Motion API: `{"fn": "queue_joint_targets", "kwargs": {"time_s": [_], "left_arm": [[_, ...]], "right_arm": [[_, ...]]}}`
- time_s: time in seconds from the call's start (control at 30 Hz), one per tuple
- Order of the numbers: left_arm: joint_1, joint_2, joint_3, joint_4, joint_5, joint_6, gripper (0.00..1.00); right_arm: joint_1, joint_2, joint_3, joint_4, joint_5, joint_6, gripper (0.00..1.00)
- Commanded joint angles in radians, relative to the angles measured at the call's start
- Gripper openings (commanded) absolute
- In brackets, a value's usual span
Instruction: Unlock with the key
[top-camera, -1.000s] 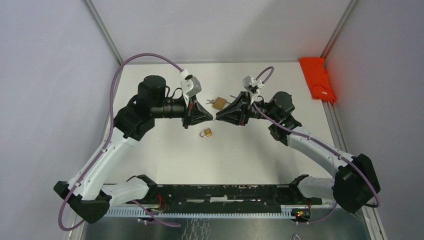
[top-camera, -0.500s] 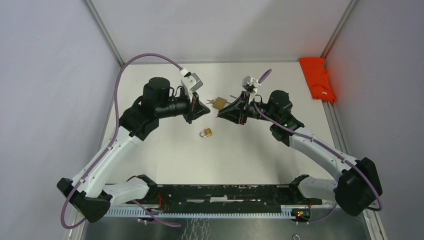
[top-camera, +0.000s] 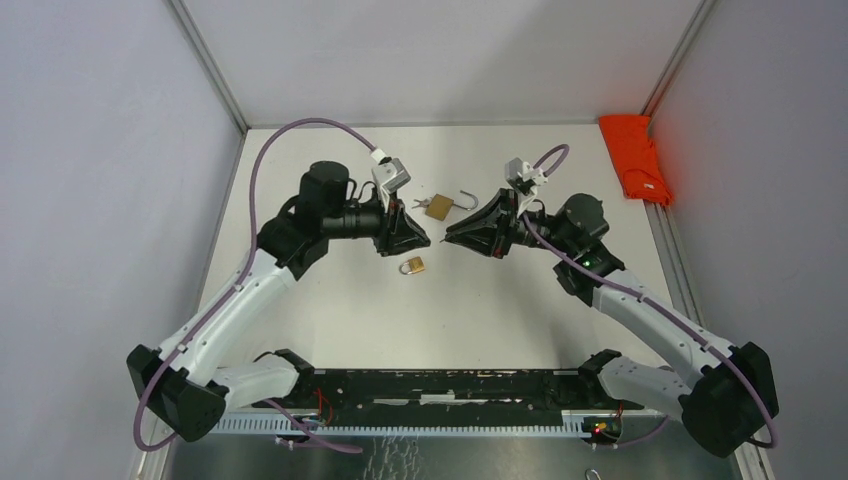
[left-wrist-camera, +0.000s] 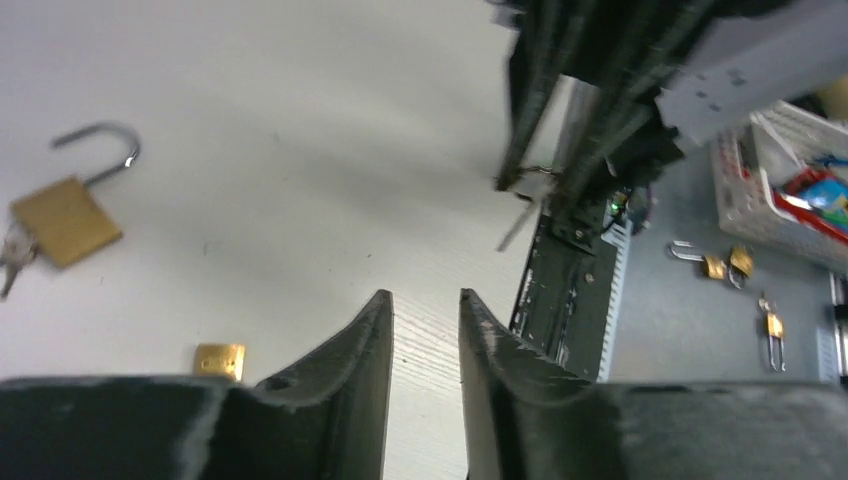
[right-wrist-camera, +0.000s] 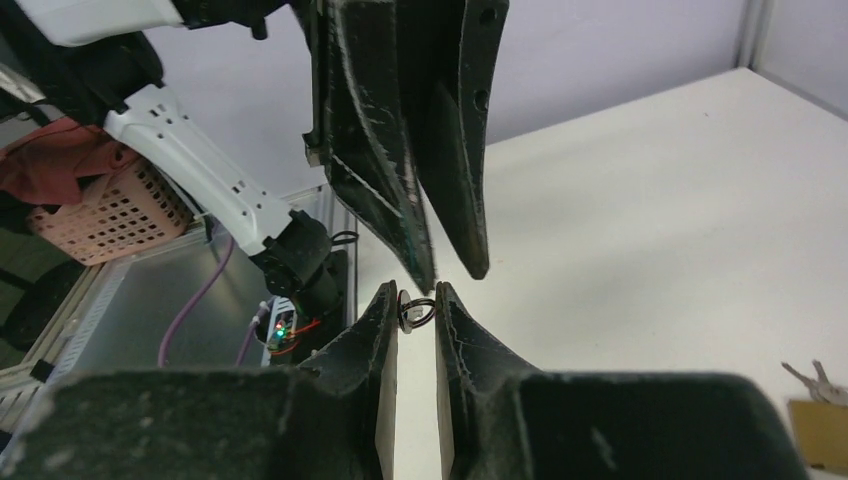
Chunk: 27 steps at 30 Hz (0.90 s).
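Observation:
A brass padlock (top-camera: 438, 207) (left-wrist-camera: 65, 220) lies at the table's centre back, its shackle swung open and a bunch of keys (top-camera: 417, 204) at its left end. A smaller brass padlock (top-camera: 413, 266) (left-wrist-camera: 220, 358) with its shackle closed lies nearer the arms. My right gripper (top-camera: 448, 236) (right-wrist-camera: 415, 288) is shut on a small key (right-wrist-camera: 413, 312) (left-wrist-camera: 517, 226) with its ring, held above the table. Tip to tip with it, my left gripper (top-camera: 424, 240) (left-wrist-camera: 426, 294) stands open with nothing between its jaws, a small gap separating the two grippers.
An orange cloth (top-camera: 635, 155) lies at the back right edge. The black rail (top-camera: 450, 385) with the arm bases runs along the near edge. Beyond it, the left wrist view shows spare padlocks (left-wrist-camera: 725, 265) and a white basket (left-wrist-camera: 790, 190).
My left gripper has opened and the right gripper has drawn slightly back from its tip, where the two met a second ago. The right arm shifted right, uncovering the larger padlock's open shackle.

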Motion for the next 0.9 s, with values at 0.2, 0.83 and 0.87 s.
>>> {"fn": "queue_joint_targets", "kwargs": {"time_s": [0.2, 0.83, 0.87], "left_arm": [[0.002, -0.189, -0.011, 0.084, 0.334, 0.128, 0.59], [0.001, -0.084, 0.074, 0.098, 0.436, 0.111, 0.61], [0.002, -0.093, 0.073, 0.102, 0.441, 0.11, 0.61]], "right_arm": [[-0.001, -0.054, 0.061, 0.106, -0.111, 0.045, 0.0], [0.071, -0.009, 0.077, 0.201, -0.127, 0.107, 0.0], [0.073, -0.004, 0.079, 0.207, -0.127, 0.109, 0.0]]}}
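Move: The key is pinched by its ring in the right hand's fingertips, its middle about 1 cm to that hand's left. From the left hand the key lies some 4 cm right, 1 cm back and 2 cm higher. Well below, roughly 25 cm under the left hand, the small padlock sits about 6 cm ahead and 2 cm left, the large padlock about 19 cm ahead and 3 cm right. Both hands move about 5 cm back and up, left opening wide and turning 20 degrees clockwise, right keeping the key. ##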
